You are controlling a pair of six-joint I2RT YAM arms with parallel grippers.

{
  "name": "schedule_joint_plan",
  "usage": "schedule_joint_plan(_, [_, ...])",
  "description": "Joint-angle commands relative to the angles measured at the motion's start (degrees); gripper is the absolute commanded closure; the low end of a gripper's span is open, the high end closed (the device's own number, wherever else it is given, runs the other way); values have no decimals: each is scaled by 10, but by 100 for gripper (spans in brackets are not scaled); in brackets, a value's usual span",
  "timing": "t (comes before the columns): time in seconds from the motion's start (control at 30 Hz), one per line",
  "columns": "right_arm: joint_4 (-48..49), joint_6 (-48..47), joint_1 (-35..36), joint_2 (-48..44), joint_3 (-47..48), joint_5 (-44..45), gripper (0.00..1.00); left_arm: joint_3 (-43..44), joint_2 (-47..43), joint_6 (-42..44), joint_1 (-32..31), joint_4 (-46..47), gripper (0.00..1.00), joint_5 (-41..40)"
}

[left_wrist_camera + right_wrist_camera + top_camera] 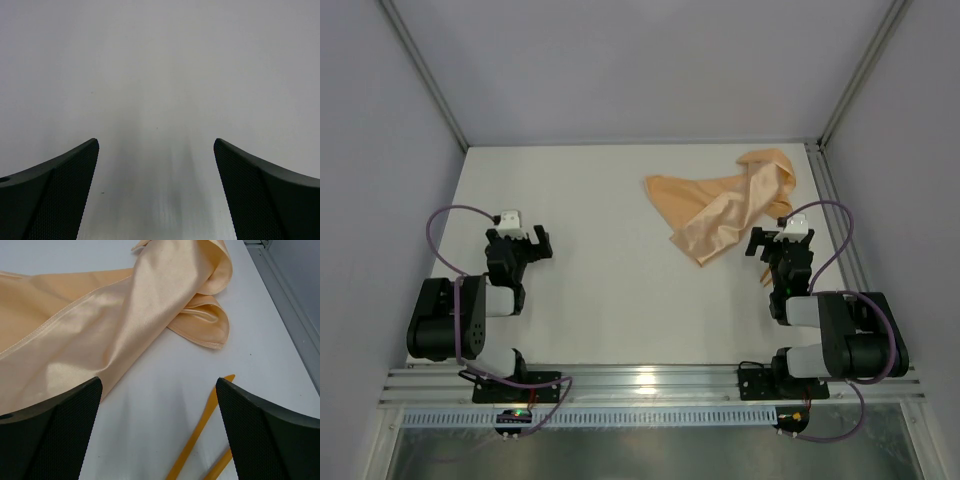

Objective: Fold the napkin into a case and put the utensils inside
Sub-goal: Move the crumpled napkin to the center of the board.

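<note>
The peach-orange napkin lies crumpled and loosely twisted on the white table at the back right; in the right wrist view the napkin fills the upper left. My right gripper stands open just in front of it, nothing between its fingers. Two thin bright-orange utensils lie on the table beside the right finger, partly hidden by it. My left gripper is open over bare table on the left, far from the cloth. Its fingers hold nothing.
White enclosure walls surround the table. A metal rail runs along the table's right edge close to the right arm. The arm bases sit on the aluminium rail at the near edge.
</note>
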Motion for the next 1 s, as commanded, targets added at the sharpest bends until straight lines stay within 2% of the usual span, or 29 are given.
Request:
schedule_joint_plan(0.0, [24,4,0,-12,11,12,0,9,-12,4,-1,20,1,1])
schedule_joint_plan(0.03, [-10,6,0,-56,20,19,1,9,-12,4,0,18,1,2])
schedule_joint_plan(0.07, [-107,15,0,-86,52,44,1,9,-12,4,0,19,1,2])
schedule_joint_plan(0.13, [-202,57,0,-144,92,75,1,9,-12,4,0,18,1,1])
schedule_joint_plan(0.17, [-267,68,0,-193,125,77,1,9,-12,4,-1,19,1,3])
schedule_joint_plan(0.23, [-332,114,0,-231,154,49,1,10,-11,4,-1,19,1,1])
schedule_joint_plan(0.37, [-448,187,40,-265,234,40,20,8,-14,7,0,23,1,10])
schedule_joint_plan(0.47, [-544,184,112,-233,284,82,22,99,-98,40,1,-229,1,93])
schedule_joint_plan(0.5, [-563,180,148,-202,295,93,22,191,-134,66,0,-323,1,156])
schedule_joint_plan(0.53, [-599,174,164,-184,319,98,22,229,-142,90,1,-460,1,180])
schedule_joint_plan(0.6, [-636,169,195,-121,344,109,22,291,-151,120,0,-559,1,203])
schedule_joint_plan(0.63, [-663,159,221,-97,375,111,22,335,-150,128,0,-647,1,201])
schedule_joint_plan(0.77, [-747,117,272,47,483,90,22,389,-145,150,0,-789,1,150])
schedule_joint_plan(0.8, [-796,110,279,110,511,90,24,390,-145,157,0,-807,1,142])
schedule_joint_plan(0.9, [-870,72,306,216,623,104,24,384,-164,175,0,-874,1,117])
schedule_joint_plan(0.97, [-891,59,312,259,654,108,24,375,-179,182,0,-884,1,108])
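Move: The right hand, open, has the crumpled napkin's middle about 10 cm ahead, 13 cm to its left and some 9 cm below. The napkin's near-left flap lies roughly 2 cm ahead of the hand and 19 cm to its left, and the utensils lie about 6 cm back and 1 cm to its left. From the left hand the napkin's middle is some 50 cm to the right, 10 cm ahead and 7 cm below. The right hand swings about 20 cm left in a high arc, first climbing nearly 20 cm and then dropping back to its starting height, drawing some 4 cm farther forward as it comes over the napkin's near-left flap, the fingers tipping down and narrowing by about a quarter without shutting. The empty left hand stays well away from the napkin, rising steeply with a small shift left, then sinking and drawing back, still wide open, as it turns a little clockwise and tips down. ##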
